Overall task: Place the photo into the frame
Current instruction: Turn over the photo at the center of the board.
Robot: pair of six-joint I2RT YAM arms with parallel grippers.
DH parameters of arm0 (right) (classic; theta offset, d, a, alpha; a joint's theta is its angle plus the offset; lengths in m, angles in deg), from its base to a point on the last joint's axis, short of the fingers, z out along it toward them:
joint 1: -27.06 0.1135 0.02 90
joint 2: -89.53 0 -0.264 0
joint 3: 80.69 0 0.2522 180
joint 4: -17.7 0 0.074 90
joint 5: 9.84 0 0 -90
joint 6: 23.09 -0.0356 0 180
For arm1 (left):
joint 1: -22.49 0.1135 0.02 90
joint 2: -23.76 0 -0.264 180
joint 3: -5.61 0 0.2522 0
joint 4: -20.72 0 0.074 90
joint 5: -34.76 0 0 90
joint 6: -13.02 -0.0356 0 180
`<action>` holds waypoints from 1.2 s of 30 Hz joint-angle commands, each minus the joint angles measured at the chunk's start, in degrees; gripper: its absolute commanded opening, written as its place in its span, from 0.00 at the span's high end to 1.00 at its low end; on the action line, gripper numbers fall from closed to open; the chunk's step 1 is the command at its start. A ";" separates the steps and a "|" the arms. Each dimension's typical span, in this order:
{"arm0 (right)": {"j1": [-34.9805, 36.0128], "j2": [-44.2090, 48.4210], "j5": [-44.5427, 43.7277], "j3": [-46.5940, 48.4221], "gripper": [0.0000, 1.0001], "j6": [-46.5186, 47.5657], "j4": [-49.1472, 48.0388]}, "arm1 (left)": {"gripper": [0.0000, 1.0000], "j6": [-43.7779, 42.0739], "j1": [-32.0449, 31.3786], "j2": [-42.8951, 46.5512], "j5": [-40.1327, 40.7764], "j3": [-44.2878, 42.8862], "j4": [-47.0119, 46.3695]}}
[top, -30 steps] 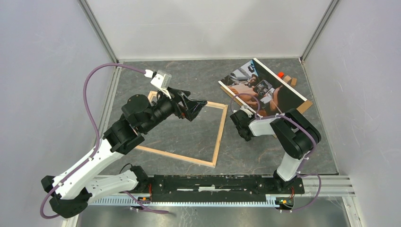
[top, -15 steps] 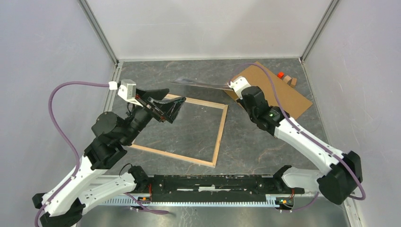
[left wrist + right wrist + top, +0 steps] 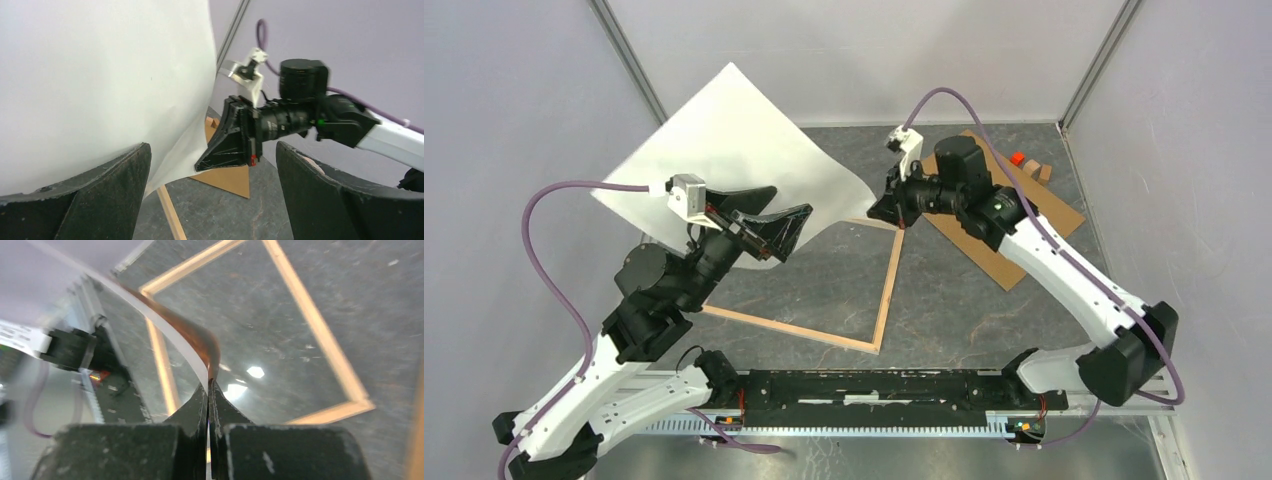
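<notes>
The photo (image 3: 724, 150) hangs in the air over the far left of the table, curved, its white back toward the top camera. My right gripper (image 3: 876, 212) is shut on its right corner; in the right wrist view the jaws (image 3: 208, 385) pinch the bent sheet (image 3: 165, 320). The frame (image 3: 889, 290) lies flat on the table, pale wood up, partly under the photo. My left gripper (image 3: 774, 225) hovers open above the frame's far left side, right beside the photo and holding nothing. In the left wrist view the sheet (image 3: 100, 75) fills the left half.
A brown backing board (image 3: 1014, 215) lies at the back right under the right arm, with a small red thing (image 3: 1017, 158) and a wooden bit beyond it. Grey walls close in the table on three sides. The arms' base rail (image 3: 874, 385) runs along the near edge.
The right arm has swung left from the board with the photo and raised it, so its white back now shows. The left arm drew back and to the left.
</notes>
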 commanded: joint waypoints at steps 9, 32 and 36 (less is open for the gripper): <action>-18.63 -9.80 40.46 -15.57 1.00 -23.37 -11.24 | 0.00 -2.50 0.41 -2.39 -0.38 -1.17 -1.97; -32.07 -17.65 26.80 -22.48 0.74 -8.99 1.61 | 0.00 -1.23 0.41 -5.42 -4.29 -2.88 -0.36; -35.07 -17.07 27.25 -28.17 0.69 -10.99 -4.70 | 0.00 -0.92 0.46 -6.00 -5.33 -3.06 -0.39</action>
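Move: The right hand holds the turned-up photo by a corner; the bare table gap between frame and backing board is about 7 cm ahead, 12 cm to its right and 29 cm below. At table height too, the frame's middle is some 4 cm ahead and 14 cm left, the backing board's 19 cm ahead and 25 cm right. From the left hand the gap is about 14 cm ahead, 24 cm right and 43 cm down. The right hand lowers the photo's corner some 18 cm and 11 cm right towards the gap, turning, fingers parting. ##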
